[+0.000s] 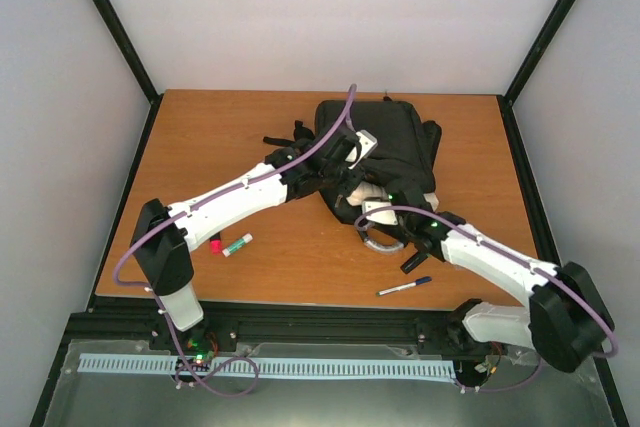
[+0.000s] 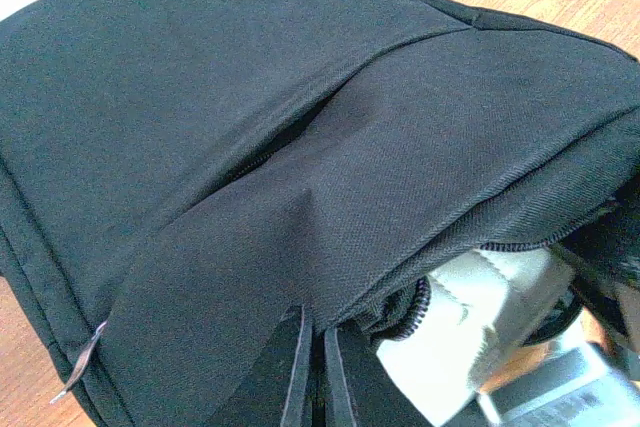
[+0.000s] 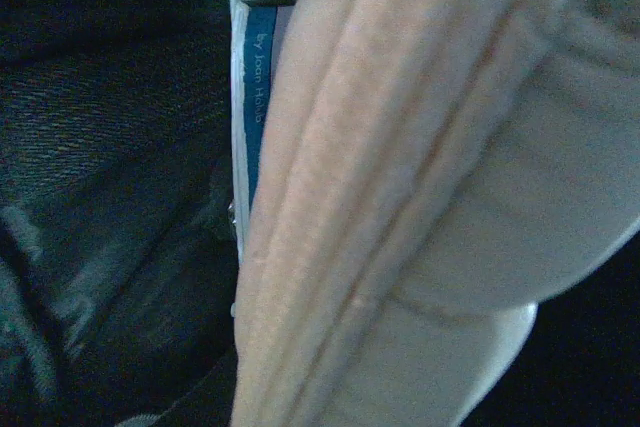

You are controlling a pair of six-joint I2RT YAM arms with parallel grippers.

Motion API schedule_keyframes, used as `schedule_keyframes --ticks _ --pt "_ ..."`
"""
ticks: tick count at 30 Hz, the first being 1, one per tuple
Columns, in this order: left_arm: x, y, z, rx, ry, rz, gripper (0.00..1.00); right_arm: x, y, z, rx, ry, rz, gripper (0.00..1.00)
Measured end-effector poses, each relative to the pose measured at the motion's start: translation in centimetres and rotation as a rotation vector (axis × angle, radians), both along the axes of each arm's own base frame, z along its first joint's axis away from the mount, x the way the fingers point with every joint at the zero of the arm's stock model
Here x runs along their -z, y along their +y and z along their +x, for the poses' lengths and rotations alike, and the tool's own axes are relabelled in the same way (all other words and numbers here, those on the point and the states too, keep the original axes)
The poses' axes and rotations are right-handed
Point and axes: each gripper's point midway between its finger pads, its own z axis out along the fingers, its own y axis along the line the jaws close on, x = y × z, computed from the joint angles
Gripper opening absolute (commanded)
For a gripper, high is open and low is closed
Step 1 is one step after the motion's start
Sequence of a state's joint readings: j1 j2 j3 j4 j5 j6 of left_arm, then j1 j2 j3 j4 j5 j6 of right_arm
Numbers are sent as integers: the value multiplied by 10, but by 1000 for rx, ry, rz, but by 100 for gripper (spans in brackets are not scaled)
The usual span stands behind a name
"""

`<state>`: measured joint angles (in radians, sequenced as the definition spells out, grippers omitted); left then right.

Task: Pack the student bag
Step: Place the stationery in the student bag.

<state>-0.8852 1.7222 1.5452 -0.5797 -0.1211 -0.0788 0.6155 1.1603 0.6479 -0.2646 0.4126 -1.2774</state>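
The black student bag [image 1: 385, 147] lies at the back middle of the table, its mouth facing the arms. My left gripper [image 1: 345, 152] is shut on the fabric edge of the bag's opening beside the zipper [image 2: 312, 347] and holds it up. My right gripper [image 1: 375, 212] is at the mouth, closing on a cream pencil pouch [image 1: 362, 190]. The pouch [image 3: 400, 197] fills the right wrist view and hides the fingers. It also shows under the raised flap in the left wrist view [image 2: 470, 317]. A book with a blue spine [image 3: 256, 87] stands inside the bag [image 3: 110, 147] beside the pouch.
The bag's silvery handle [image 1: 380, 243] curves out at its near end. A pen [image 1: 404, 286] lies near the front edge by the right arm. A glue stick [image 1: 237, 244] and a pink item [image 1: 214, 244] lie by the left arm. Black straps [image 1: 285, 137] spread left of the bag.
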Motion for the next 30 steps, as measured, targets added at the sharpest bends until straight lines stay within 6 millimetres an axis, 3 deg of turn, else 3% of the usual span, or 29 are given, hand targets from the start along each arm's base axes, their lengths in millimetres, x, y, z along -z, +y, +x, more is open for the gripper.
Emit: schedule_keyframes --ticks 6,12,21,30 --pt "0 -3 -2 14 14 -17 1 12 1 18 79 -35 -41 17" --pt "0 -5 -4 27 28 -29 1 17 20 25 72 -77 -36 17" --pt "0 -7 -6 41 39 -35 1 10 40 35 8 -197 -22 20" --pt "4 -4 -7 44 50 -32 1 20 53 50 -27 -258 -41 60"
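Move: The right gripper already holds the cream pencil case at the student bag's mouth. The bag's middle lies about 9 cm ahead, 6 cm to the left and some 5 cm below this hand. The green-capped marker is roughly 14 cm back and level sideways; the grey handle is about 10 cm back and 6 cm left. From the left hand, still pinching the bag's lifted edge, the bag's middle is about 7 cm ahead, 8 cm right and 13 cm down. Push the pencil case deeper into the bag with the right gripper, under the raised edge: forward and slightly down, then to the left, then forward again, about 5 cm each way in all. Tip the fingers up some 15 degrees as the hand goes in, and open them about halfway at the end. Keep the left fingers shut on the bag's edge, holding it up almost still. ##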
